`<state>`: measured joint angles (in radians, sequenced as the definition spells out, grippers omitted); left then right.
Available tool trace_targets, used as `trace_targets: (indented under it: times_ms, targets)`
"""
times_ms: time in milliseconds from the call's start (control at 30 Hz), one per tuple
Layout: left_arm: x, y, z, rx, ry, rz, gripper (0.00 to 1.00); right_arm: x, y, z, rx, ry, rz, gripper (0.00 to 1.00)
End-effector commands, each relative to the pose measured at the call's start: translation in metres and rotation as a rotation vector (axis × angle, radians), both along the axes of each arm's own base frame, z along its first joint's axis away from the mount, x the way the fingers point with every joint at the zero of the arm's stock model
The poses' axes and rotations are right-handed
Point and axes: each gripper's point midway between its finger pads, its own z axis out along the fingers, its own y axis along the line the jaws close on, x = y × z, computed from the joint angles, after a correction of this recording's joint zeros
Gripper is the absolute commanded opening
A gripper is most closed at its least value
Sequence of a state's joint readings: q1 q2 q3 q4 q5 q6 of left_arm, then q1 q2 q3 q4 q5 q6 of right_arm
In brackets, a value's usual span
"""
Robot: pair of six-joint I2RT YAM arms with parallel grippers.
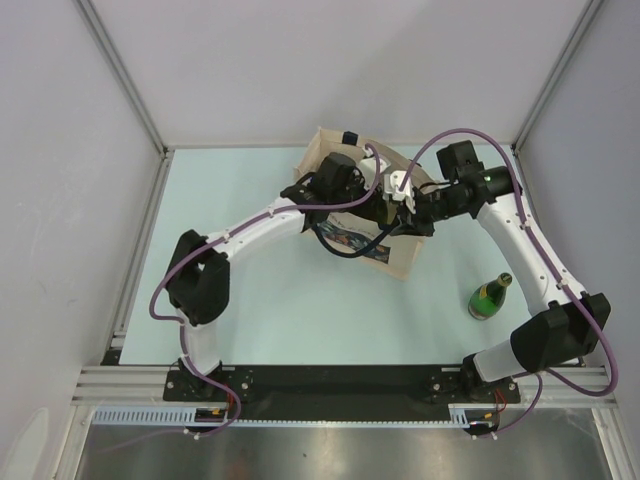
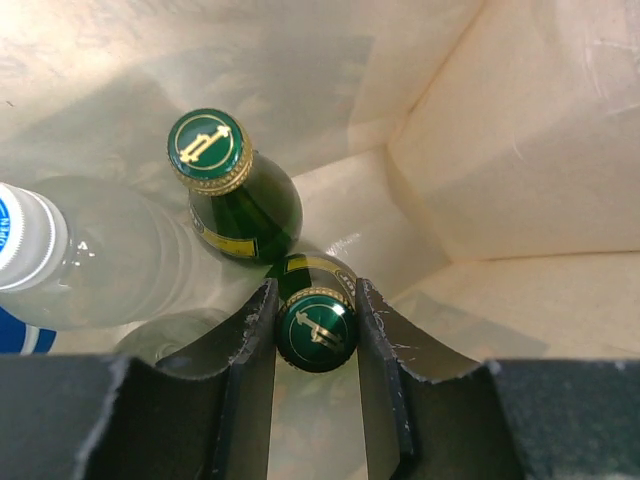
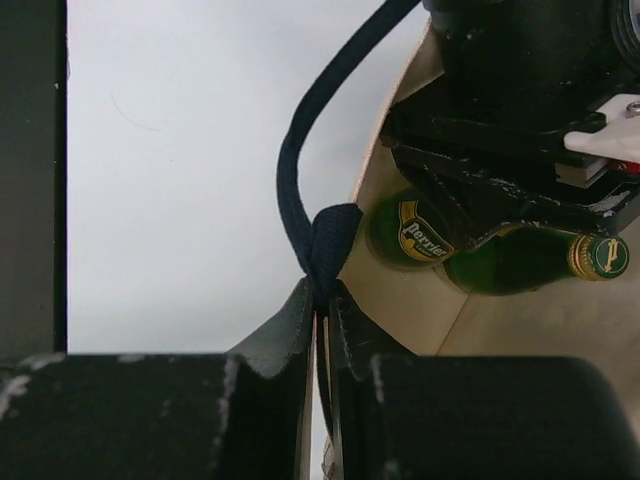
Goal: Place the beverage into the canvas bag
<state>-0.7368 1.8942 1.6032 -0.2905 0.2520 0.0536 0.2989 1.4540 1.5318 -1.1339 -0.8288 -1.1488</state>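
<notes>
The beige canvas bag (image 1: 400, 258) stands upright at the table's far middle. My left gripper (image 2: 315, 292) reaches down inside it, shut on the gold-rimmed cap of a green Perrier bottle (image 2: 316, 335), the beverage. Just ahead in the bag stand a second green bottle (image 2: 240, 200) and a clear plastic bottle with a white cap (image 2: 30, 240). My right gripper (image 3: 322, 290) is shut on the bag's navy handle (image 3: 300, 160) at the rim, holding that side up. In the top view both grippers meet over the bag's mouth, the left gripper (image 1: 372, 200) beside the right gripper (image 1: 405, 205).
Another green bottle (image 1: 490, 297) stands on the pale green table (image 1: 260, 300) to the right, near my right arm's elbow. The bag's inner walls (image 2: 520, 150) close in around the left gripper. White enclosure walls and metal posts border the table.
</notes>
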Motion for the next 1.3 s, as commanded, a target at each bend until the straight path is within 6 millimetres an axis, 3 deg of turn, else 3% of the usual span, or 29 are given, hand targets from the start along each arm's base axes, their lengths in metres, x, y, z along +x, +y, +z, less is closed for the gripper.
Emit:
trace_targets:
  times_ms: [0, 100, 133, 233, 333, 367, 467, 667, 767, 800, 833, 900, 933, 1000, 1033, 1267]
  targets:
    - [0.008, -0.002, 0.041, -0.076, -0.131, 0.010, 0.02, -0.023, 0.013, 0.055, 0.169, -0.040, 0.062, 0.00]
    - [0.009, -0.001, 0.050, -0.098, -0.129, 0.039, 0.16, -0.022, 0.011, 0.051, 0.163, -0.024, 0.048, 0.03]
    - [0.010, 0.000, 0.055, -0.106, -0.133, 0.049, 0.26, -0.022, 0.010, 0.050, 0.161, -0.022, 0.042, 0.05]
    - [0.011, 0.004, 0.077, -0.141, -0.157, 0.083, 0.45, -0.022, 0.007, 0.053, 0.163, -0.017, 0.021, 0.16]
    - [0.010, 0.012, 0.101, -0.172, -0.191, 0.111, 0.61, -0.019, 0.002, 0.055, 0.163, -0.012, -0.015, 0.33]
    - [0.009, 0.014, 0.109, -0.182, -0.203, 0.111, 0.63, -0.017, -0.001, 0.056, 0.164, -0.016, -0.030, 0.41]
    - [0.002, 0.018, 0.131, -0.231, -0.211, 0.116, 0.71, -0.015, -0.006, 0.061, 0.168, -0.016, -0.067, 0.49]
    - [-0.008, 0.040, 0.175, -0.275, -0.285, 0.155, 0.82, -0.017, -0.018, 0.083, 0.210, -0.022, -0.143, 0.58]
    - [-0.009, 0.058, 0.186, -0.273, -0.321, 0.224, 0.93, -0.016, -0.035, 0.091, 0.228, -0.018, -0.224, 0.61]
    - [-0.013, 0.068, 0.199, -0.292, -0.347, 0.245, 0.95, -0.019, -0.041, 0.092, 0.224, -0.024, -0.258, 0.62]
    - [-0.012, 0.077, 0.196, -0.286, -0.351, 0.278, 1.00, -0.016, -0.052, 0.090, 0.220, -0.020, -0.309, 0.64]
    - [-0.019, 0.096, 0.213, -0.328, -0.383, 0.326, 1.00, -0.019, -0.067, 0.087, 0.198, -0.012, -0.405, 0.66]
    - [-0.018, 0.105, 0.203, -0.315, -0.372, 0.353, 1.00, -0.020, -0.076, 0.077, 0.183, 0.011, -0.454, 0.66]
    - [-0.027, 0.120, 0.211, -0.344, -0.378, 0.378, 1.00, -0.023, -0.095, 0.070, 0.155, 0.020, -0.581, 0.67]
    - [-0.027, 0.126, 0.201, -0.330, -0.367, 0.392, 1.00, -0.026, -0.101, 0.061, 0.143, 0.046, -0.623, 0.67]
    - [-0.042, 0.164, 0.191, -0.299, -0.403, 0.476, 1.00, -0.043, -0.179, 0.026, -0.058, 0.051, -1.050, 0.74]
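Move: The left gripper holds a green bottle by its cap inside the bag, the bottle's middle some 8 cm straight below. The other green bottle stands about 6 cm ahead of that hand, and the clear bottle some 8 cm ahead and 5 cm left. The right fingers pinch the dark handle at the bag's near rim; from them the held bottle is about 6 cm ahead, 3 cm left and well below, the last green bottle roughly 21 cm right, 8 cm back and 15 cm below. Open both grippers together, the left letting go of the bottle cap, the right freeing the handle. Lift the left hand about 18 cm out of the bag, then swing it left and slightly back to the bag's left end, tilting the fingers up. Raise the right a little, then carry it some 13 cm right, towards the last green bottle, sinking slightly late and turning clockwise about 45 degrees. ##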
